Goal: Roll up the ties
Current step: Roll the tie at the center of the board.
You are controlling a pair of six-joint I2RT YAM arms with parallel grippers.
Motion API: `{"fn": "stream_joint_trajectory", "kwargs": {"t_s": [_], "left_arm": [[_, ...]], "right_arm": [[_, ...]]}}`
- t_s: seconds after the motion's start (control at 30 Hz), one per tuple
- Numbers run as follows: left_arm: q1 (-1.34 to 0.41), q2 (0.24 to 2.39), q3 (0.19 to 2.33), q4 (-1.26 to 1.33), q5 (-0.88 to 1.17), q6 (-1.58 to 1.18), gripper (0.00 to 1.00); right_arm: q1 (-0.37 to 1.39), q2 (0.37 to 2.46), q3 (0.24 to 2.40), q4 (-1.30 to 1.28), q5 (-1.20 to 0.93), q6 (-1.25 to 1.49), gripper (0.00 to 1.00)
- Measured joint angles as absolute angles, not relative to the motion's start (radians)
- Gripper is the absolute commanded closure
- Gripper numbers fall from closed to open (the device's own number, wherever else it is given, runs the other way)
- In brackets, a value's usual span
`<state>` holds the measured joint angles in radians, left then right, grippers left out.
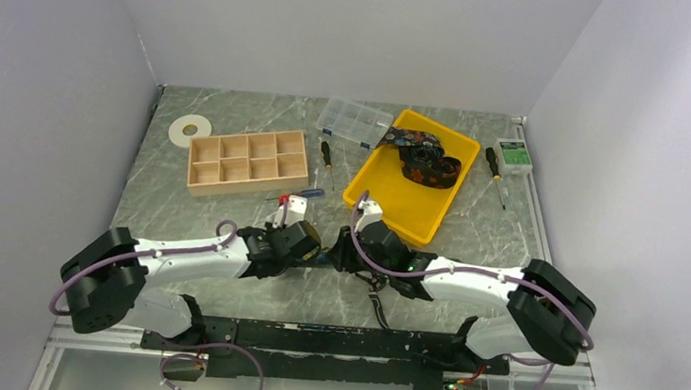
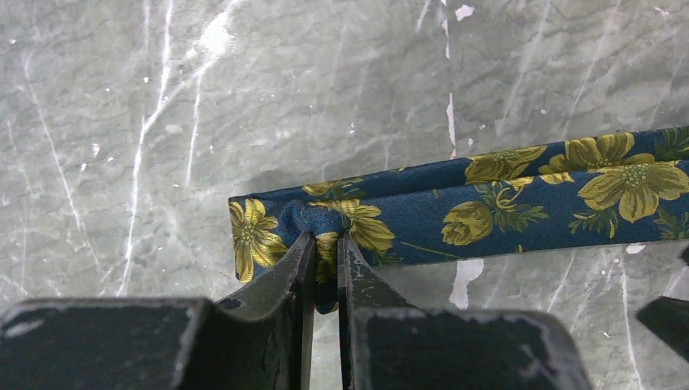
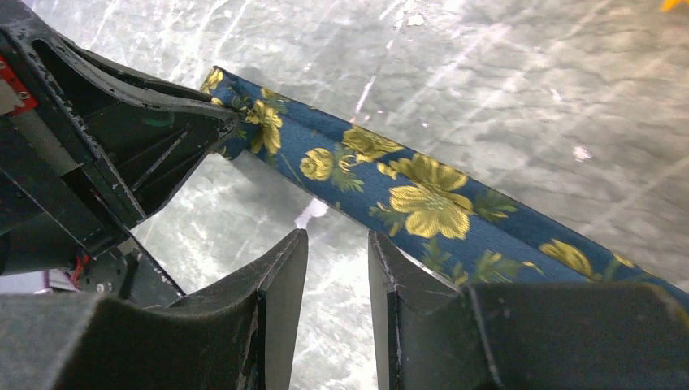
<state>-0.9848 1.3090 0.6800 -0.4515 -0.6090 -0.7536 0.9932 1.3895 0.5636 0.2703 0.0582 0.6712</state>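
Observation:
A navy tie with yellow flowers lies as a folded strip on the marble table. My left gripper is shut on its bunched, folded end. In the right wrist view the same tie runs diagonally, and the left gripper's body covers its far end. My right gripper stands open just beside the tie's near edge, with only table between its fingers. From above, both grippers meet at the table's near middle. Another dark patterned tie lies bunched in the yellow tray.
A wooden compartment box sits at the back left with a white tape roll beside it. A clear plastic organizer, two screwdrivers and a green box lie along the back.

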Motion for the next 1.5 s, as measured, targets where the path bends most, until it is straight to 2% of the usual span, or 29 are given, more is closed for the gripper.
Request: {"fn": "stream_joint_trajectory", "kwargs": {"t_s": [0.13,0.43,0.67,0.73,0.93,1.0,1.13,1.27,1.4,1.5], "left_arm": [[-1.011,1.372,0.705,-0.429,-0.608,-0.754,0.87],[-1.028,1.412,0.717,-0.361,-0.564,-0.768,0.5],[-1.029,1.34,0.707,-0.352,-0.521,-0.781,0.34],[-1.029,1.305,0.704,-0.358,-0.517,-0.785,0.24],[-1.029,1.156,0.679,-0.403,-0.521,-0.81,0.18],[-1.028,1.084,0.664,-0.429,-0.525,-0.825,0.17],[-0.975,0.904,0.601,-0.443,-0.53,-0.848,0.16],[-0.745,0.743,0.488,-0.394,-0.42,-0.864,0.17],[-0.531,0.71,0.382,-0.332,-0.268,-0.895,0.18],[-0.459,0.718,0.329,-0.307,-0.178,-0.912,0.18]], "right_arm": [[0.987,1.321,0.517,0.253,0.099,0.658,0.61],[0.982,1.293,0.486,0.221,0.125,0.654,0.6],[0.982,1.299,0.487,0.217,0.121,0.646,0.58],[0.982,1.309,0.491,0.217,0.12,0.646,0.56],[0.981,1.376,0.553,0.208,0.062,0.648,0.37],[0.98,1.408,0.592,0.21,0.028,0.658,0.33],[0.973,1.475,0.663,0.219,-0.037,0.705,0.33],[0.957,1.585,0.752,0.242,-0.104,0.781,0.33],[0.944,1.695,0.821,0.266,-0.163,0.855,0.33],[0.938,1.758,0.849,0.283,-0.201,0.905,0.34]]}}
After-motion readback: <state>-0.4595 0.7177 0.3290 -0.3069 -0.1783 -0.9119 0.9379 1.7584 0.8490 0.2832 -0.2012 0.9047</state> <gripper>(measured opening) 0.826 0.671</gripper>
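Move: The tie's folded left end lies on the table about 3 cm to the left of the left hand, 1 cm ahead and 4 cm below; the hand already pinches a gathered flap above it. The blue screwdriver is roughly 13 cm ahead and 1 cm right of that hand. From the empty right hand the folded end lies about 10 cm left, level fore-and-aft and 6 cm below; the pliers are some 9 cm right and 6 cm back. The tie's pinched flap is drawn on to the right over the laid strip by the left hand, about 4.5 cm and slightly down, then let go as the fingers open wide; the left hand rises, swings back left and comes down left of the fold, rolling some 35 degrees. The right hand first yields about 3 cm right, then returns left some 10 cm over the strip to the fold, opening wider and tipping down. ##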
